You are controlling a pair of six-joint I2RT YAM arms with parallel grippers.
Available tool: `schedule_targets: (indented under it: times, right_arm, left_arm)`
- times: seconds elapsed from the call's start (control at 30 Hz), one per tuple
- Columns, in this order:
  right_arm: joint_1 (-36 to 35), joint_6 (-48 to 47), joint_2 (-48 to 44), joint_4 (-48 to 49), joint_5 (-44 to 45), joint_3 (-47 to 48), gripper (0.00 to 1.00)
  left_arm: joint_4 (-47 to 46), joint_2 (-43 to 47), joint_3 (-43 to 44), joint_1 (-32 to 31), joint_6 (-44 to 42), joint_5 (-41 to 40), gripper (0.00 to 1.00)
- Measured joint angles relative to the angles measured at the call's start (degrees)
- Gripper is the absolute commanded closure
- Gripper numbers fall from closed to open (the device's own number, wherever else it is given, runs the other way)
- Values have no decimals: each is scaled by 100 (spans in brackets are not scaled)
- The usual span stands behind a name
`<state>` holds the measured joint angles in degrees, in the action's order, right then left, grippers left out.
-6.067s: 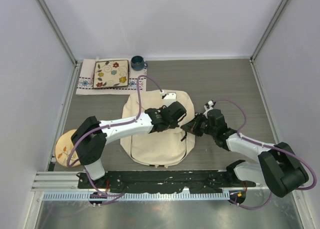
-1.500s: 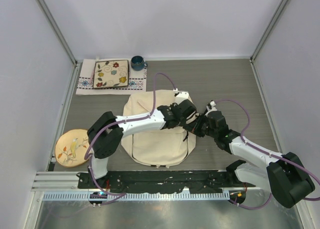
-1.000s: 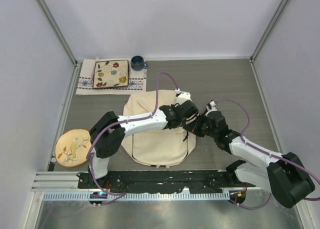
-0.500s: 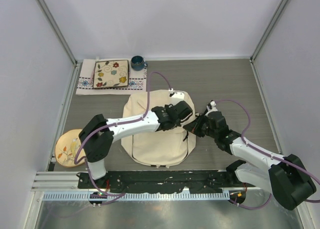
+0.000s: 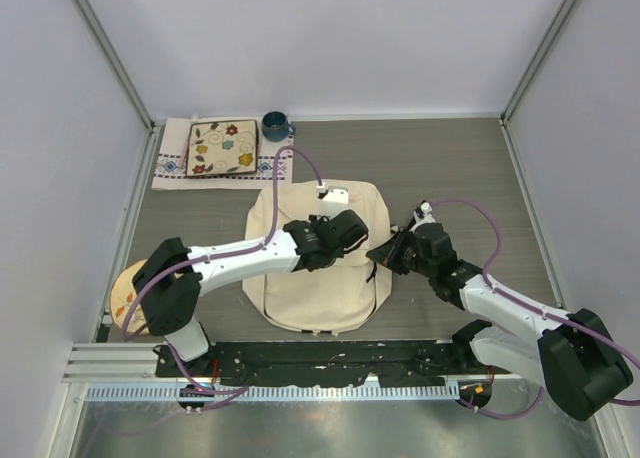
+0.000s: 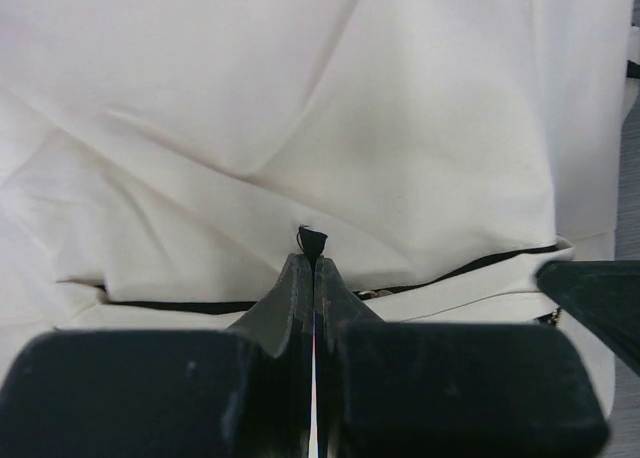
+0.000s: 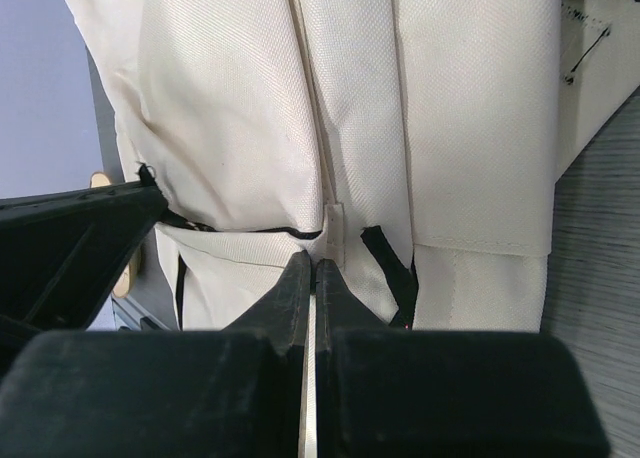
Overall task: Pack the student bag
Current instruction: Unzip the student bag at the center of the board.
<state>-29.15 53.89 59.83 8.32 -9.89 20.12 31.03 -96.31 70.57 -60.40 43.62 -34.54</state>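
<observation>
The student bag (image 5: 315, 278), a cream fabric backpack, lies flat at the table's middle. My left gripper (image 5: 357, 240) is over its right half, shut on a black zipper pull (image 6: 312, 240) that sticks out just past the fingertips. A black zipper line (image 6: 170, 305) runs across the bag to either side of it. My right gripper (image 5: 376, 250) is at the bag's right edge, its jaws shut on the cream fabric just below a small tab (image 7: 335, 230), beside a black strap (image 7: 388, 256). One right finger (image 6: 595, 296) shows in the left wrist view.
At the back left, a floral tile (image 5: 224, 148) rests on an embroidered cloth (image 5: 172, 166), with a dark blue cup (image 5: 276, 127) beside them. A round wooden disc (image 5: 125, 300) lies near the left arm's base. White walls enclose the table.
My left gripper has drawn back leftward across the bag, away from the right gripper, still shut on the zipper pull. The right gripper has stayed at the bag's right edge.
</observation>
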Motion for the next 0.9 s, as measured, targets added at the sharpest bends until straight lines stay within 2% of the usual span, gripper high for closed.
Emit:
schedule_targets:
  times: [0.33, 0.9]
  right_arm:
    - [-4, 0, 0, -26, 26, 4, 99]
    - [-35, -2, 20, -212, 37, 155, 99]
  left_arm:
    - [295, 782, -704, 85, 229, -442, 100]
    - [402, 2164, -1880, 822, 374, -525, 100]
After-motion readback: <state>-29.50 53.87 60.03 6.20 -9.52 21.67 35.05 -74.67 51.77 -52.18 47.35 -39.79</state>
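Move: The zipper's left end, where the left hand is taking the pull tab it already pinches, lies about 14 cm to its left, some 2 cm back and 2 cm below. The slider sits 1 cm to the left hand's right, 1 cm below, level fore and aft. The zipper's right end, pinched by the right hand, is about 6 cm right and 2 cm back, 1 cm lower. From the right hand, the left end is some 20 cm left, roughly level fore and aft, 1 cm down. The zipper pull tab, still pinched in the shut left fingers, is drawn steadily about 13 cm to the left, away from the right hand and along the zipper to its left end, while the left hand turns some 15 degrees counter-clockwise. The right hand stays put and keeps its pinch on the bag cloth at the zipper's right end. ##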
